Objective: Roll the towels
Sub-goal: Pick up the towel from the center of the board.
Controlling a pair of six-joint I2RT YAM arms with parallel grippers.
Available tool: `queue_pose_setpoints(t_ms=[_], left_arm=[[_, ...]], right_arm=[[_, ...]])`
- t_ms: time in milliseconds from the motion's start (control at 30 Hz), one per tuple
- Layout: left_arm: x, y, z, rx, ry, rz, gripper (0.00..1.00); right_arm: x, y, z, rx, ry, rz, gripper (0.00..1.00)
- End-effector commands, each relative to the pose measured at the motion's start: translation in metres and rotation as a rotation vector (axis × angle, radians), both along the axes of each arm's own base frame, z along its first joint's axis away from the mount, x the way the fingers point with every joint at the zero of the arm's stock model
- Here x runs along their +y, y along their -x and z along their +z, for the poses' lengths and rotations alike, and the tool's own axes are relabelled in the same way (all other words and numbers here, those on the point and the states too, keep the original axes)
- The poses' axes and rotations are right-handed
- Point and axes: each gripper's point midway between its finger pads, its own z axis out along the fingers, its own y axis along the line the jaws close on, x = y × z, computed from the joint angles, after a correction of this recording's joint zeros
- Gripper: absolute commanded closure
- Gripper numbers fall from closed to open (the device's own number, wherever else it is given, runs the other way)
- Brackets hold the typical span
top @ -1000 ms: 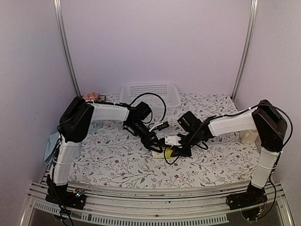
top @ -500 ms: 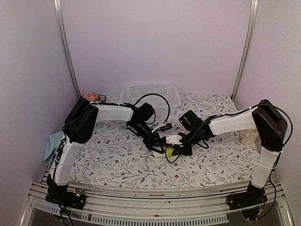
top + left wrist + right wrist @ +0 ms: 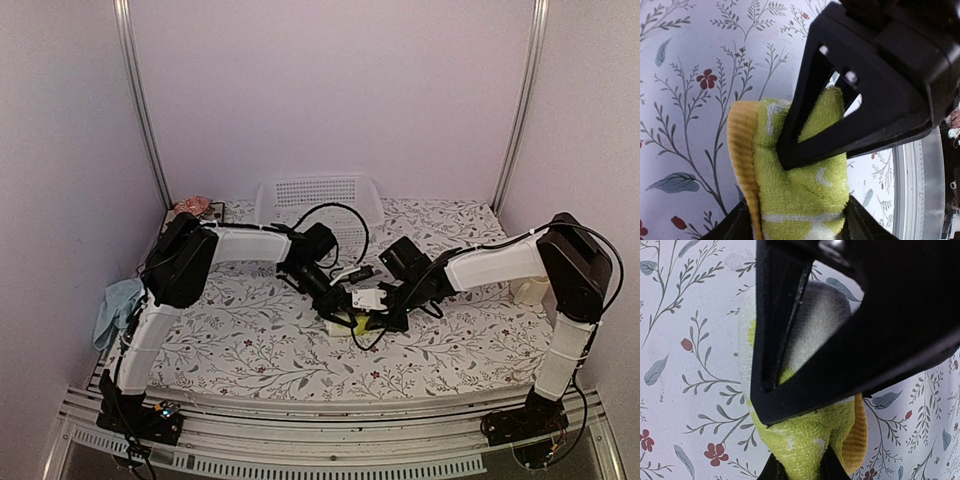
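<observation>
The yellow-green towel (image 3: pixel 357 326) lies bunched into a small roll on the floral table cover (image 3: pixel 250 340), between both grippers. In the left wrist view the towel (image 3: pixel 800 185) shows an orange ribbed edge and fills the gap of my left gripper (image 3: pixel 800 226), whose fingers touch it on both sides. The right gripper's black finger (image 3: pixel 805 145) presses into it from above. In the right wrist view my right gripper (image 3: pixel 802 467) is pinched narrow on the towel (image 3: pixel 800 432). The light blue towel (image 3: pixel 115 308) hangs at the table's left edge, beside the left arm.
A white perforated basket (image 3: pixel 320 195) stands at the back centre. A small pink thing (image 3: pixel 192 206) sits at the back left corner. A pale object (image 3: pixel 530 290) rests by the right arm's base. Metal posts (image 3: pixel 140 100) flank the walls.
My left arm has reached further right, toward the towel, and its jaws have narrowed around the roll. The right gripper has kept its pinch in the same place.
</observation>
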Motion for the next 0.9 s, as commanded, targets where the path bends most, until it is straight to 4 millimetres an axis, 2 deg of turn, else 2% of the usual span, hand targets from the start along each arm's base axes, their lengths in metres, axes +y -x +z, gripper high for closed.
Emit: queue_pose_setpoints(t_ms=[0, 100, 267, 333, 467, 533, 633, 733, 867], left_arm=[[0.026, 0.041, -0.062, 0.107, -0.219, -0.024, 0.46], [0.028, 0.043, -0.066, 0.122, -0.23, -0.025, 0.63], [0.034, 0.046, -0.069, 0.141, -0.246, -0.024, 0.84], [0.037, 0.046, -0.071, 0.146, -0.255, -0.016, 0.98], [0.037, 0.043, -0.067, 0.152, -0.25, 0.002, 1.0], [0.035, 0.038, -0.062, 0.145, -0.24, 0.016, 1.0], [0.032, 0.025, -0.051, 0.121, -0.234, 0.053, 1.0], [0.027, 0.006, -0.032, 0.061, -0.218, 0.109, 1.0], [0.02, -0.018, 0.004, -0.02, -0.183, 0.194, 1.0]], right_arm=[[-0.031, 0.008, -0.042, 0.032, 0.161, -0.057, 0.86], [-0.03, 0.005, -0.038, 0.018, 0.153, -0.061, 0.86], [-0.035, 0.005, -0.042, 0.011, 0.175, -0.074, 0.86], [-0.035, 0.003, -0.043, 0.011, 0.178, -0.084, 0.85], [-0.03, -0.003, -0.033, -0.002, 0.143, -0.111, 0.82], [-0.029, -0.006, -0.024, -0.018, 0.128, -0.129, 0.7], [-0.03, -0.011, -0.003, -0.042, 0.092, -0.176, 0.47], [-0.033, -0.012, 0.023, -0.051, 0.042, -0.226, 0.36], [-0.04, -0.013, 0.065, -0.065, -0.047, -0.312, 0.29]])
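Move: Between the two hands lies the rolled-up towel: its middle is about 2 cm to the right of the left hand, level with the left fingers, which stand half open astride it. From the right hand, already pinching the towel's right part, that middle is some 4 cm to the left. The white basket is roughly 30 cm ahead of the left hand and 7 cm to its left; the mug is about 38 cm right of the right hand and 7 cm farther out. Closing on the towel near its middle, the left fingers go from half open to almost shut and pinch it, the hand sinking only half a centimetre and otherwise staying put. Once that grip is made, the right fingers open wide, let go of the towel's right part and draw away to the right and up, about 3 cm, the wrist turning some 10 degrees clockwise. ##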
